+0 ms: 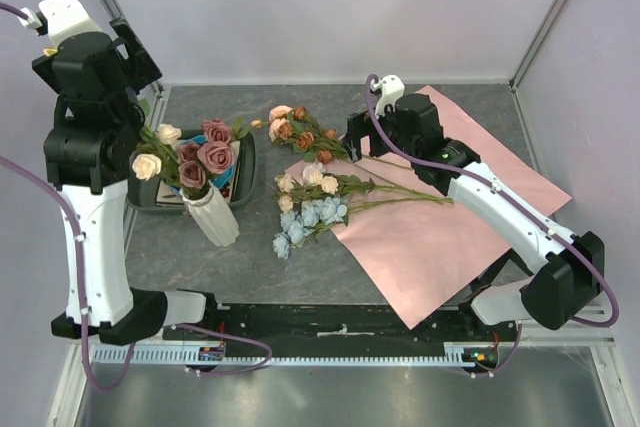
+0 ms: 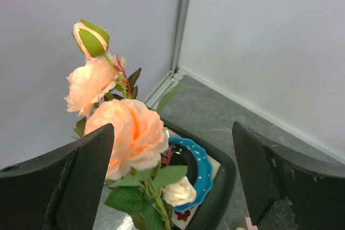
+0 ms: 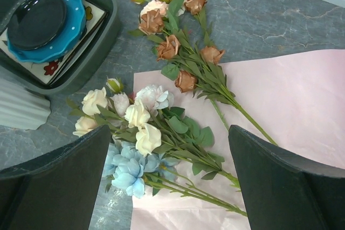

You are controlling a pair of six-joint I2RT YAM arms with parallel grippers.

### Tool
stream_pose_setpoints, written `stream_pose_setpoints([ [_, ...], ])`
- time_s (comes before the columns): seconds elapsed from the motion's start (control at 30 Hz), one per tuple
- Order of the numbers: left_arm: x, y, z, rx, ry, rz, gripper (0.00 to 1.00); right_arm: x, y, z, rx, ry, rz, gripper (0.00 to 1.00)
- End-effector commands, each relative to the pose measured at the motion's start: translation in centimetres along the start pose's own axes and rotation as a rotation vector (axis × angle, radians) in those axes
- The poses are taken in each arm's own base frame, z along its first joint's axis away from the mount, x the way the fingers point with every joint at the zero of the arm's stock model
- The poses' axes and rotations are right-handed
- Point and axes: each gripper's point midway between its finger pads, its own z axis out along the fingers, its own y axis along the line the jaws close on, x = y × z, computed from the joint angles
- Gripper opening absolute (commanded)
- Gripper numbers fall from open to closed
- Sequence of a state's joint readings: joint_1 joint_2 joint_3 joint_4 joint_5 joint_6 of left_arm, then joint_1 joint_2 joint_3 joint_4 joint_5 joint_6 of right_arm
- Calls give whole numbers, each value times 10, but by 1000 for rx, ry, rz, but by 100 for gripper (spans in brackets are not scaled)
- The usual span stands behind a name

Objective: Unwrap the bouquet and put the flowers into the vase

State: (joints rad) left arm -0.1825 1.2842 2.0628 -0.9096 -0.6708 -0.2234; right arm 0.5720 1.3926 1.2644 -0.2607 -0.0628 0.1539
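Observation:
The bouquet is unwrapped: its pink paper [image 1: 480,217] lies flat at the right. On its left edge lie loose flowers: a brown-peach spray [image 1: 305,135], a cream spray [image 1: 312,182] and a blue one [image 1: 305,219]. The white ribbed vase [image 1: 212,215] stands left of them, holding mauve roses [image 1: 212,155] and peach roses [image 2: 132,133]. My left gripper [image 2: 172,149] hangs open close beside the vase's peach roses, touching nothing. My right gripper [image 3: 170,133] is open over the cream flowers [image 3: 137,114] and blue flowers [image 3: 126,168], empty.
A dark green tray [image 1: 248,162] sits behind the vase with a blue dotted plate [image 3: 48,25] and patterned plates in it. The enclosure's white walls meet in a corner at the back left [image 2: 183,36]. The vase's ribbed side [image 3: 21,109] shows at the right wrist view's left edge.

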Motion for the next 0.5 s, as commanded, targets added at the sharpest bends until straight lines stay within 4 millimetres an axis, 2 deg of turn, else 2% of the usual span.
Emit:
stream_pose_setpoints([
  [0.0,9,29,15,-122,52,52,96,-13,11,-3,-52,-53,9,98],
  [0.03,-1,39,14,-154,11,28,95,-12,12,-3,-61,-53,7,98],
  [0.1,-1,49,21,-200,-14,65,95,-11,13,-3,-66,-49,9,98],
  [0.13,-8,61,21,-257,-40,65,95,-11,14,-4,-69,-50,9,98],
  [0.2,-5,70,26,-310,-32,93,95,-11,15,-5,-74,-51,10,98],
  [0.23,-5,82,29,-356,-32,95,95,-11,16,-5,-78,-51,8,98],
  [0.3,5,92,39,-389,-6,106,96,-12,16,-6,-81,-56,10,98],
  [0.47,26,91,67,-329,50,66,94,-13,18,-7,-89,-59,13,98],
])
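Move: The big peach bloom on the tall stem leaning out of the vase is about 8 cm to my left hand's left, 4 cm ahead and 6 cm below. The vase stands some 12 cm back, 9 cm right and 41 cm down; its mauve roses are 6 cm back, 11 cm right and 20 cm below, the tray about 8 cm ahead, 1 cm right and 47 cm down. From my right hand the bloom lies about 42 cm left, 2 cm back and 18 cm higher. I swing my left hand some 10 cm to the left, high above the table, sinking about 4 cm as it goes, and bring the wide-open fingers around towards the peach bloom. The wrist turns roughly 20 degrees counter-clockwise and tips down a little; the fingers stay open, near the petals without closing on them. ##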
